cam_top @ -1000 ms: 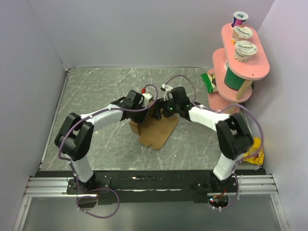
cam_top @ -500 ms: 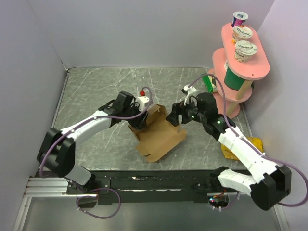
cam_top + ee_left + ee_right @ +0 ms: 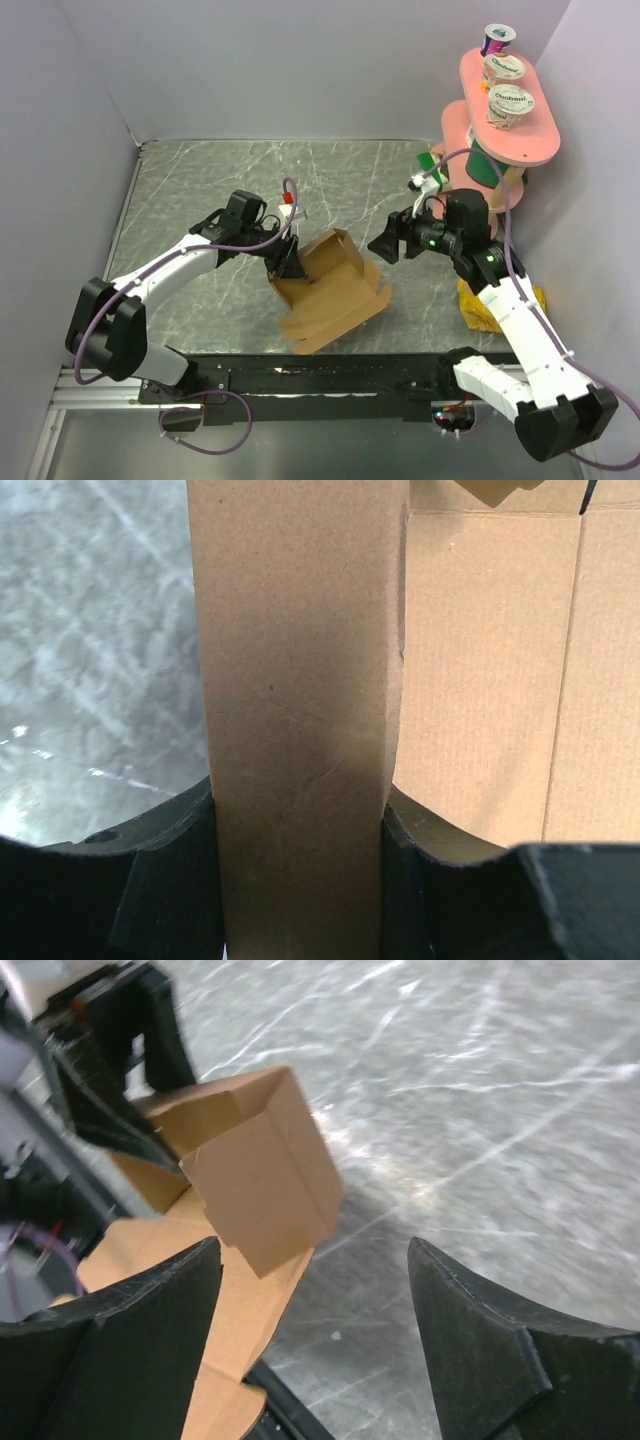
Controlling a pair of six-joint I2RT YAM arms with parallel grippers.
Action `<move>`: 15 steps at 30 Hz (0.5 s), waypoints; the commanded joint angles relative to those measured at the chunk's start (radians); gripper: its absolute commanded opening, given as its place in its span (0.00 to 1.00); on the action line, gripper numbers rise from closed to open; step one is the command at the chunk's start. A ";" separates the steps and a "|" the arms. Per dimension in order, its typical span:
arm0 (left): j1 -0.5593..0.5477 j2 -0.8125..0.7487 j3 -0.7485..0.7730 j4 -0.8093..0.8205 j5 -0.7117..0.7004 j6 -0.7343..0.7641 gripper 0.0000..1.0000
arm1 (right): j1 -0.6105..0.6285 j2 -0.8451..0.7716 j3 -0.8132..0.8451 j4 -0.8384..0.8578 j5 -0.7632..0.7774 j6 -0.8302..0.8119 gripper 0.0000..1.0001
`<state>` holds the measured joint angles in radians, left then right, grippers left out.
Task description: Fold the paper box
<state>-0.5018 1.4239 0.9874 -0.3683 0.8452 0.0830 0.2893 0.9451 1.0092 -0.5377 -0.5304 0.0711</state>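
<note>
The paper box (image 3: 335,295) is brown cardboard, partly folded, with walls raised at its left and far sides and the near part splayed flat. My left gripper (image 3: 289,262) is shut on the left wall. In the left wrist view the cardboard strip (image 3: 300,680) fills the gap between both black fingers (image 3: 150,890). My right gripper (image 3: 382,247) hovers open to the right of the box, apart from it. From the right wrist, the folded corner of the box (image 3: 260,1175) sits ahead and left of the wide-spread right gripper (image 3: 312,1300).
A pink three-tier stand (image 3: 520,145) with yogurt cups (image 3: 510,105) and a green roll (image 3: 487,160) stands at the back right. A yellow bag (image 3: 500,308) lies beside the right arm. Grey walls close in on the left and back.
My right gripper has drawn back to the right, away from the box. My left arm has swung the box toward the near edge, still holding its wall.
</note>
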 commanded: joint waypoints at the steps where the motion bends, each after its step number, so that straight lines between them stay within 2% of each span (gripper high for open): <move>1: 0.002 -0.043 0.005 0.014 0.123 -0.006 0.49 | -0.003 0.061 0.009 0.039 -0.151 -0.034 0.80; 8: 0.002 -0.059 0.007 0.015 0.141 -0.006 0.49 | 0.031 0.118 -0.009 0.079 -0.227 -0.043 0.82; 15: 0.002 -0.066 0.004 0.022 0.137 -0.008 0.49 | 0.097 0.141 -0.026 0.113 -0.166 -0.053 0.83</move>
<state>-0.5014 1.3952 0.9874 -0.3676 0.9287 0.0818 0.3573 1.0866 0.9901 -0.4889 -0.7040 0.0341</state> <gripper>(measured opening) 0.507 0.828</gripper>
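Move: My left hand already pinches the box's folded side wall; the raised end wall my open right hand is heading for lies about 13 cm to its right, 2 cm ahead and roughly level. From my right hand that end wall is some 5 cm left, 2 cm back and 8 cm lower. The held side wall is about 18 cm left of my right hand and 4 cm back; the loose near flap is 7 cm left and 15 cm back, well below both. I bring my open right hand in on the box's raised end wall, about 4 cm left and 3 cm down with a slight draw back, turning the wrist some 15 degrees counter-clockwise so the fingers swing towards the wall. My left hand keeps its pinch on the side wall and eases the box up and back by nearly 2 cm. ##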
